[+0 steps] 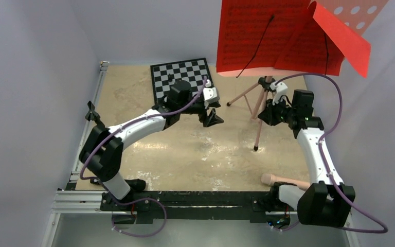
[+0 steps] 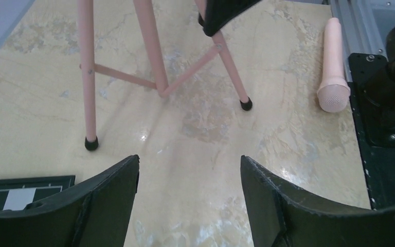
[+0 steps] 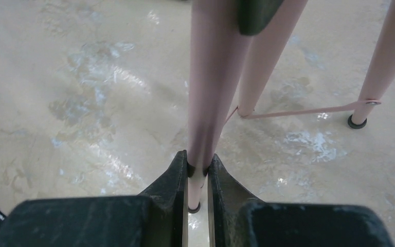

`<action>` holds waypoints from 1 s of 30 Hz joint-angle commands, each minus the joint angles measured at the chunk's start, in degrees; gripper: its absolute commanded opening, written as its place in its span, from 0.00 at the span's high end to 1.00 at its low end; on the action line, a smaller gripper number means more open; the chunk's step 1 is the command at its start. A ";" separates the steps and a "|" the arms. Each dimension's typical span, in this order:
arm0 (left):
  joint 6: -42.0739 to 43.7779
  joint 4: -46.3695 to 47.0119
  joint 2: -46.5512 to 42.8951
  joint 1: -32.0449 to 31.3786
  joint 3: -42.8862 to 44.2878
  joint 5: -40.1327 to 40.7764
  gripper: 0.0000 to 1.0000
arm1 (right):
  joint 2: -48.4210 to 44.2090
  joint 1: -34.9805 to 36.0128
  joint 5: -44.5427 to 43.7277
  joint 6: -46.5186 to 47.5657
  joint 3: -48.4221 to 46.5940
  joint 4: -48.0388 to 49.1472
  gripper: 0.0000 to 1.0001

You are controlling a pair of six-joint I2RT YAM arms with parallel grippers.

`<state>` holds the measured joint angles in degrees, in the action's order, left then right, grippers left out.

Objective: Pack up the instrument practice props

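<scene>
The pink music stand (image 1: 261, 98) stands at the back right on thin tripod legs (image 2: 151, 46), with red printed sheets (image 1: 267, 36) on its perforated desk (image 1: 357, 10). My right gripper (image 1: 265, 113) is shut on one pink leg (image 3: 211, 77), well above its foot, as the right wrist view (image 3: 198, 162) shows. My left gripper (image 1: 213, 113) is open and empty above the table, left of the tripod; it also shows in the left wrist view (image 2: 189, 164). The peach tube (image 1: 284, 180) lies near the right arm's base, and also shows in the left wrist view (image 2: 333, 67). A small black object (image 1: 171, 77) stands on the chessboard.
A black-and-white chessboard (image 1: 182, 77) lies at the back centre, under the left arm's wrist; its corner shows in the left wrist view (image 2: 20, 190). Grey walls close in on both sides. The black rail (image 1: 185, 198) with the arm bases runs along the near edge.
</scene>
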<state>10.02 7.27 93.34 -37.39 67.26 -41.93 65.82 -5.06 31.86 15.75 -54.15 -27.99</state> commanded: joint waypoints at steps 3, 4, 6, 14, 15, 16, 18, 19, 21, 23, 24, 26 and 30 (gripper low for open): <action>-3.31 21.52 11.31 -3.13 4.30 5.66 0.31 | -7.58 0.75 12.11 7.45 4.06 -9.98 1.00; -3.26 22.56 13.07 -3.43 5.57 5.93 0.32 | -8.22 0.75 12.51 7.84 4.80 -10.44 1.00; -2.98 24.06 15.90 -3.89 7.88 5.94 0.34 | -9.03 0.75 13.02 8.06 6.11 -10.64 1.00; -1.91 25.51 22.44 -4.77 14.38 7.76 0.47 | -10.71 1.02 14.72 8.63 9.28 -11.06 1.00; -1.67 25.67 22.65 -4.86 14.35 7.67 0.51 | -10.71 1.02 14.65 8.68 9.44 -11.04 1.00; -1.52 25.83 22.56 -5.04 14.21 7.61 0.56 | -10.74 1.02 14.64 8.64 9.62 -10.92 1.00; -1.61 26.12 22.05 -5.32 13.20 7.24 0.68 | -10.93 1.02 14.56 8.20 10.14 -10.26 1.00; -1.88 26.43 21.53 -5.37 12.44 6.97 0.74 | -10.86 1.03 14.52 7.75 10.34 -9.98 1.00; -2.36 26.94 20.34 -5.33 10.70 6.26 0.84 | -10.73 1.03 14.90 6.48 10.59 -9.46 1.00; -2.69 26.90 18.72 -5.20 9.15 5.44 0.91 | -10.71 1.14 15.24 4.94 10.64 -8.79 1.00; -2.79 26.36 17.66 -4.97 8.51 4.81 0.97 | -10.85 1.27 15.33 4.15 10.60 -8.35 1.00; -2.77 24.77 14.71 -4.62 7.37 4.07 1.00 | -11.41 2.24 15.19 2.96 10.32 -7.49 1.00; -2.21 19.71 10.12 -3.36 5.51 1.87 1.00 | -11.60 6.43 13.80 -0.73 9.91 -5.64 1.00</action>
<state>12.88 29.58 111.94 -42.00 74.32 -34.76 54.11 -2.79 43.59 22.22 -45.52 -30.55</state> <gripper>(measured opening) 0.207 0.132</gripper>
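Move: The music stand's left leg, splayed out and held only at the front leg, rises about 10 cm ahead and 12 cm right of the open left gripper, some 4 cm below it. The stand's centre post is about 5 cm ahead and 14 cm right; the front leg is 17 cm right and 1 cm back. The chessboard lies 14 cm ahead, 16 cm left. From the right hand, already pinching the front leg, the left leg is about 11 cm ahead and 5 cm left. Keep the right fingers shut on the front leg and drag the stand back about 6 cm and left about 4 cm, turning the hand some 15 degrees counter-clockwise. Meanwhile bring the left gripper right some 9 cm and forward about 7, dipping about 5 cm and rising slightly, so the left leg comes between its pads; pinch it, then ease slightly back and left with it. ##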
